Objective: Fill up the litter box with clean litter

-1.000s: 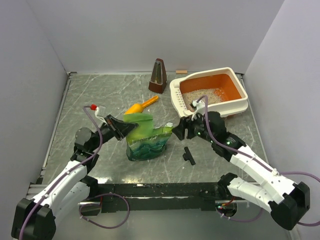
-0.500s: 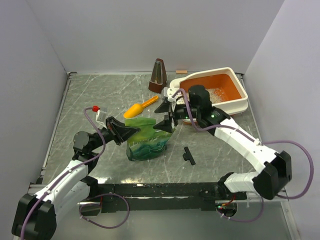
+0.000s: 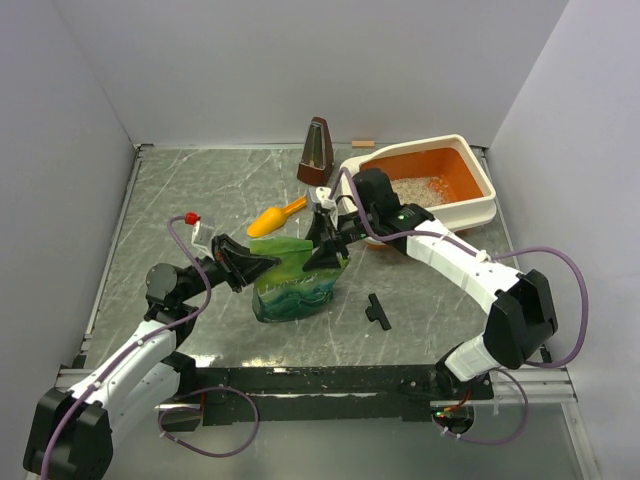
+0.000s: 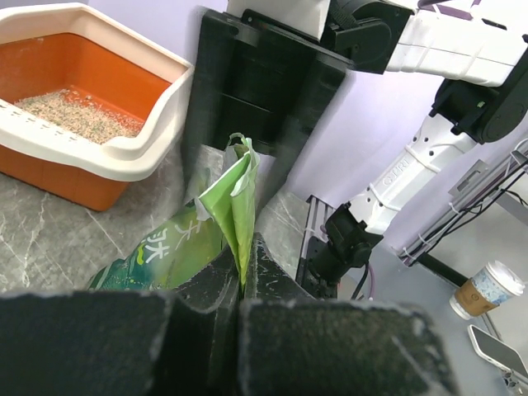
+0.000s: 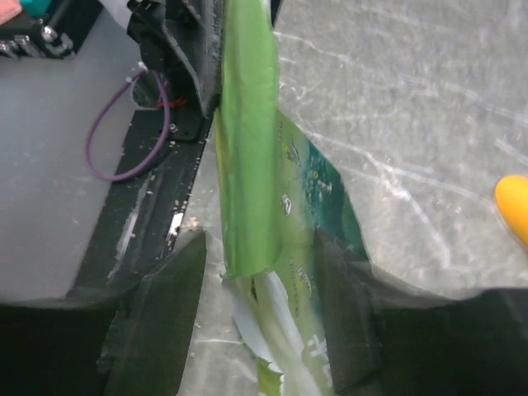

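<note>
The litter box, cream outside and orange inside, stands at the back right with a layer of clean litter on its floor. It also shows in the left wrist view, with the litter inside. A crinkly green bag stands upright mid-table. My left gripper is shut on the bag's upper left edge. My right gripper is open and straddles the bag's torn upper right edge. Its fingers stand apart from the film on both sides.
An orange scoop lies behind the bag, and its tip shows in the right wrist view. A brown metronome and a small wooden block stand at the back wall. A black part lies right of the bag.
My right arm has swung left from the litter box's front to the bag's upper right edge. The bag's top now sits between its jaws. The left gripper kept its hold.
</note>
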### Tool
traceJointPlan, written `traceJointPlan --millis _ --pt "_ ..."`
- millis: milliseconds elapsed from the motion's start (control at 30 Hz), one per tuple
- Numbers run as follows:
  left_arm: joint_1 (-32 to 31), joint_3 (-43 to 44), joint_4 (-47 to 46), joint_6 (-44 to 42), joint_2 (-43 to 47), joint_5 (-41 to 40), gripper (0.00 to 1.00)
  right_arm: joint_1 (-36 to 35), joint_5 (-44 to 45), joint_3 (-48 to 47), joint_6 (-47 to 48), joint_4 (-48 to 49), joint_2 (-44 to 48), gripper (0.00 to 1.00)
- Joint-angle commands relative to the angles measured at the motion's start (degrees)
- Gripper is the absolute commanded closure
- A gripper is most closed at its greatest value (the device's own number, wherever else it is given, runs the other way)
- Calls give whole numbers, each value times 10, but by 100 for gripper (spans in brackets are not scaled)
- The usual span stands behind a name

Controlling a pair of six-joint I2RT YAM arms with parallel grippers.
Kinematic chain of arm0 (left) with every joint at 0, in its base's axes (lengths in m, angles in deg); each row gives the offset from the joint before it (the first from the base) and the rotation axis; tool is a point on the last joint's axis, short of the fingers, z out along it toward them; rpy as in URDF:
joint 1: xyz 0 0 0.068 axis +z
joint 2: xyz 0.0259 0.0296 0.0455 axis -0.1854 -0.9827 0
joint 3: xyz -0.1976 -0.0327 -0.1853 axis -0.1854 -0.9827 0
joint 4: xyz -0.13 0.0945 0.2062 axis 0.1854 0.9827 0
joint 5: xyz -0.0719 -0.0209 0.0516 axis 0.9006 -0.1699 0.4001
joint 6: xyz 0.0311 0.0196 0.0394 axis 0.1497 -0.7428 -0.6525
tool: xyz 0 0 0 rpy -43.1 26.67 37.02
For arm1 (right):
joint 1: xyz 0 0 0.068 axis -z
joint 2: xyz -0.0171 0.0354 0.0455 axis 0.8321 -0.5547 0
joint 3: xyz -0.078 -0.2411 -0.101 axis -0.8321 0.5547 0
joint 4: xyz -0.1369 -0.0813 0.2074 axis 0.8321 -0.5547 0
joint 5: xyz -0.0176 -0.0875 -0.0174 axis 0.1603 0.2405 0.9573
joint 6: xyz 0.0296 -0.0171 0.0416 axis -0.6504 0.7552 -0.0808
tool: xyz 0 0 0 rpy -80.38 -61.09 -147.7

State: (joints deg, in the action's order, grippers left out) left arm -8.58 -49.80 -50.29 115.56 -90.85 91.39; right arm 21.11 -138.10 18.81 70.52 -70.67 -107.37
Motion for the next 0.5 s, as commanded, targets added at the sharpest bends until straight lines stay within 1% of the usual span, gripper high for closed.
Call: traceJointPlan --millis 0,33,67,100,133,167,233,267,300,333,367,433,467 --pt "0 34 -71 -1 15 17 99 -1 -39 -4 22 8 3 79" --pt "0 45 -47 -9 18 13 96 -2 -25 -4 19 3 3 96" --pt "0 62 5 -21 21 12 89 -3 -12 -4 16 2 5 100" --pt "0 94 72 -45 23 12 72 -6 -2 0 14 3 9 100" --pt "0 137 172 -88 20 12 59 -8 8 5 9 8 12 100" --pt "-1 178 278 -131 13 11 50 -9 14 13 2 16 16 100" --pt "-1 259 436 -222 -14 19 41 -9 26 27 -14 36 26 100" --pt "-1 295 492 -259 -26 20 37 -9 33 32 -21 44 31 100" --pt "-1 325 550 -290 -37 24 30 -8 37 35 -27 52 35 100" --pt "-1 346 593 -314 -49 35 23 -9 38 35 -30 51 38 100" --pt "-1 366 625 -344 -59 56 19 -10 38 30 -31 47 37 100" --pt "-3 395 708 -415 -79 84 14 -10 40 22 -31 34 37 100" --pt "-15 407 727 -437 -88 72 14 -11 42 21 -28 25 38 100"
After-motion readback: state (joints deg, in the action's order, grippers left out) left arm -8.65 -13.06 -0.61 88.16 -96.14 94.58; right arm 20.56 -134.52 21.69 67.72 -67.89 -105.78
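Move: The green bag's raised mouth stands between the right hand's open fingers; the bag's middle lies some 3 cm to that hand's left, 2 cm back and 12 cm below. The orange scoop lies about 16 cm ahead and 6 cm left of the right hand; the litter box is roughly 22 cm ahead and 28 cm right; the black clip is 7 cm back and 17 cm right. The left hand still grips the bag's mouth, the bag's middle some 4 cm right, 1 cm back and 12 cm below. Right fingers shut on the upper edge of the green bag and pinch it, the hand otherwise staying in place and sinking about a centimetre. The left fingers then open wide and let go of their side of the mouth; that hand goes up and away from the bag by some 9 cm, with a little forward, its fingertips tipping down about 15 degrees. ##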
